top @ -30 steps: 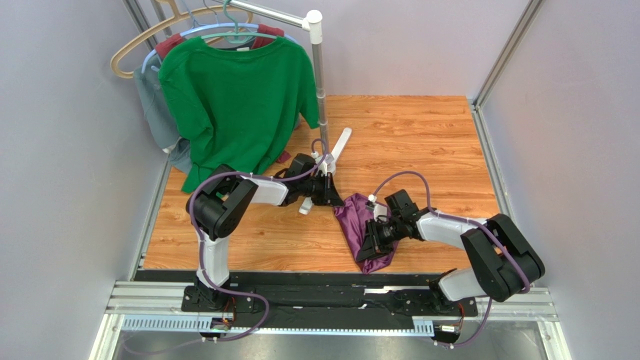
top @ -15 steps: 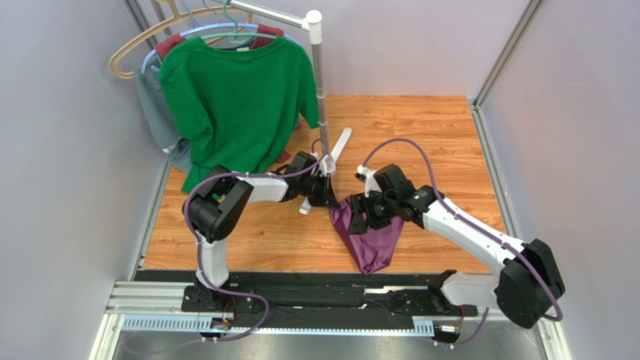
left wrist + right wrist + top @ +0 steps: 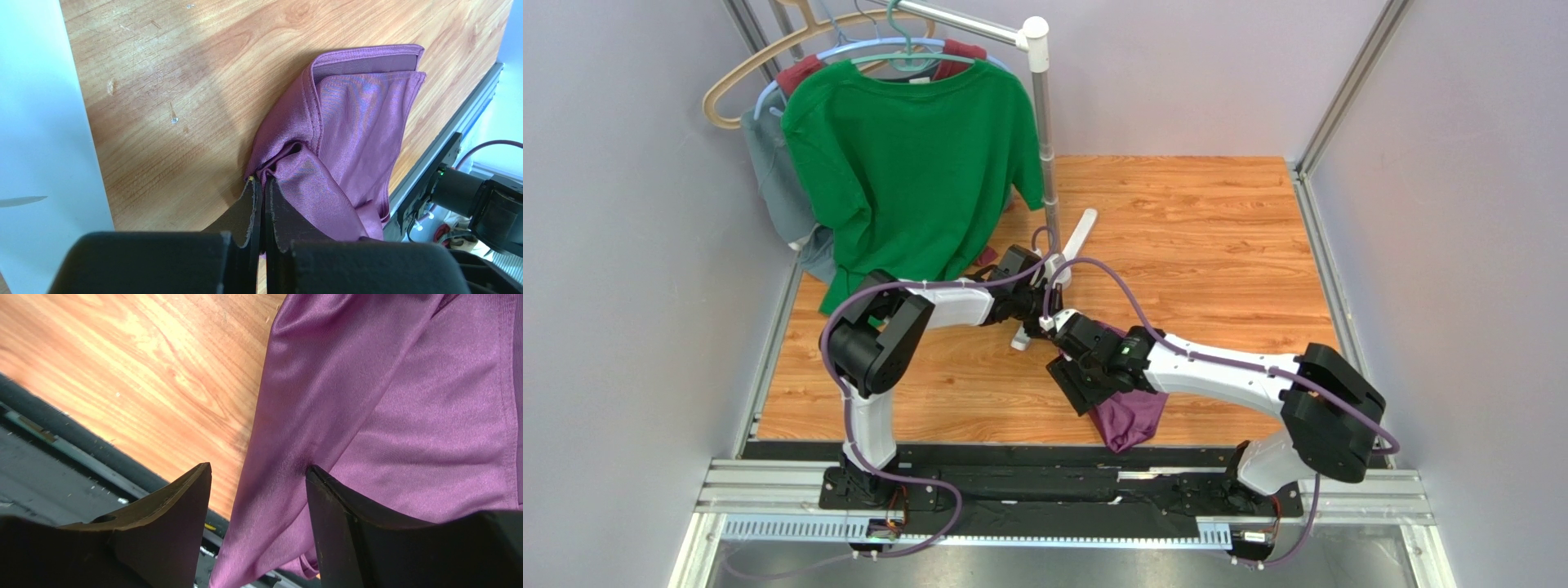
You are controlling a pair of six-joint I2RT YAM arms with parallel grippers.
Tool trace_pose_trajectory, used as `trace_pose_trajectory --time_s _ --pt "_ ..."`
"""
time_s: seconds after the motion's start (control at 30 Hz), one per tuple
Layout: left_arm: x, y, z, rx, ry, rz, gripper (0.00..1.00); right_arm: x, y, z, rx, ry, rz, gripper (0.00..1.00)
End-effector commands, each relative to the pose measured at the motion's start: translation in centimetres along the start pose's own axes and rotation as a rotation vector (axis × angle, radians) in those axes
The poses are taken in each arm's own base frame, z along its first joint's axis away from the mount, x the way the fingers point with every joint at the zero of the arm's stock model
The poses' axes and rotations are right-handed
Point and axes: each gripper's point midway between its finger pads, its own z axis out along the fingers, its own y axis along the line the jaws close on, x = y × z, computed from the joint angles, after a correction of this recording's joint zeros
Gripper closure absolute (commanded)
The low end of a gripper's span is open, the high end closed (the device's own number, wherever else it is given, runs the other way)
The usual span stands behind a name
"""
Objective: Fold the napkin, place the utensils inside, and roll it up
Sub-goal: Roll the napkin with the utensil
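Observation:
The purple napkin point(image 3: 362, 116) lies bunched on the wooden table, one end folded flat toward the near rail. From above only its near end point(image 3: 1128, 420) shows under the right arm. My left gripper point(image 3: 263, 181) is shut on a gathered corner of the napkin's far end; seen from above, the left gripper point(image 3: 1048, 314) sits by the rack foot. My right gripper point(image 3: 258, 470) stands open, its fingers straddling a draped edge of the napkin point(image 3: 393, 410) without pinching it. From above, the right gripper point(image 3: 1078, 377) hangs over the cloth's left side. The utensils are out of view.
A green T-shirt point(image 3: 909, 159) hangs on a rack with other garments at the back left. The rack's pole point(image 3: 1044, 135) and white foot point(image 3: 1076, 239) stand just behind the left gripper. A black rail point(image 3: 1038, 468) runs along the near edge. Grey walls close both sides.
The right arm let go of the napkin, opened its jaws and swung left across the cloth toward the left gripper. The left gripper closed fully on the far corner and stayed put.

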Motion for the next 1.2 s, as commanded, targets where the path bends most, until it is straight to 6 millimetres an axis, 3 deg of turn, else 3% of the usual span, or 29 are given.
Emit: trace_pose_trajectory --time_s 0.0,0.43,0.63,0.67,0.73,0.77,0.87,0.97,1.17 --pt "-0.5 -0.3 -0.8 -0.02 -0.007 0.027 1.0 -2.7 0.1 0.7 0.042 -0.089 -0.02 0.39" --pt "-0.8 -0.6 -1.0 -0.011 -0.011 0.029 1.0 1.0 -1.5 4.4 0.096 0.025 0.069 0.41" --pt "-1.0 -1.1 -1.5 0.007 -0.026 0.036 1.0 3.0 -1.9 5.0 0.021 0.056 0.194 0.58" --pt "-1.2 -1.4 -1.7 0.017 -0.039 0.042 0.96 3.5 -2.0 5.1 -0.006 0.053 0.235 0.67" --pt "-1.5 -1.9 -2.4 0.029 -0.061 0.046 0.85 3.7 -1.4 4.9 -0.081 0.053 0.271 0.74" --pt "-1.7 -2.1 -2.6 0.034 -0.076 0.051 0.71 3.9 -1.3 4.8 -0.134 0.04 0.304 0.81" --pt "-2.4 -3.1 -3.6 0.048 -0.116 0.072 0.47 3.4 -0.9 4.3 -0.244 0.013 0.353 0.88" --pt "-2.7 -3.7 -4.8 0.054 -0.152 0.09 0.38 3.1 -0.5 3.7 -0.351 -0.007 0.389 0.9" --pt "-2.6 -3.5 -6.1 0.049 -0.178 0.154 0.35 2.7 -0.6 3.1 -0.506 -0.018 0.452 0.91"
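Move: The right hand, open and empty, hovers above the napkin's rolled left edge: the part to pinch is about 2 cm ahead, 1 cm to its right and 4 cm below. The napkin's near corner lies some 7 cm back and 5 cm to the right of this hand. The left hand already grips the roll's far end; from it, that pinching place is roughly 10 cm back and 7 cm right, and the near end of the rack's white foot is level with it, about 6 cm left. Down about 4 cm and slightly forward, the open right hand sinks onto the napkin's rolled left edge, then closes and pinches the cloth while the wrist rolls some 30 degrees, its left side rising, and turns a little clockwise. The left hand holds the far end still until the right has begun closing, then opens, lets go and lifts about 6 cm straight off. ##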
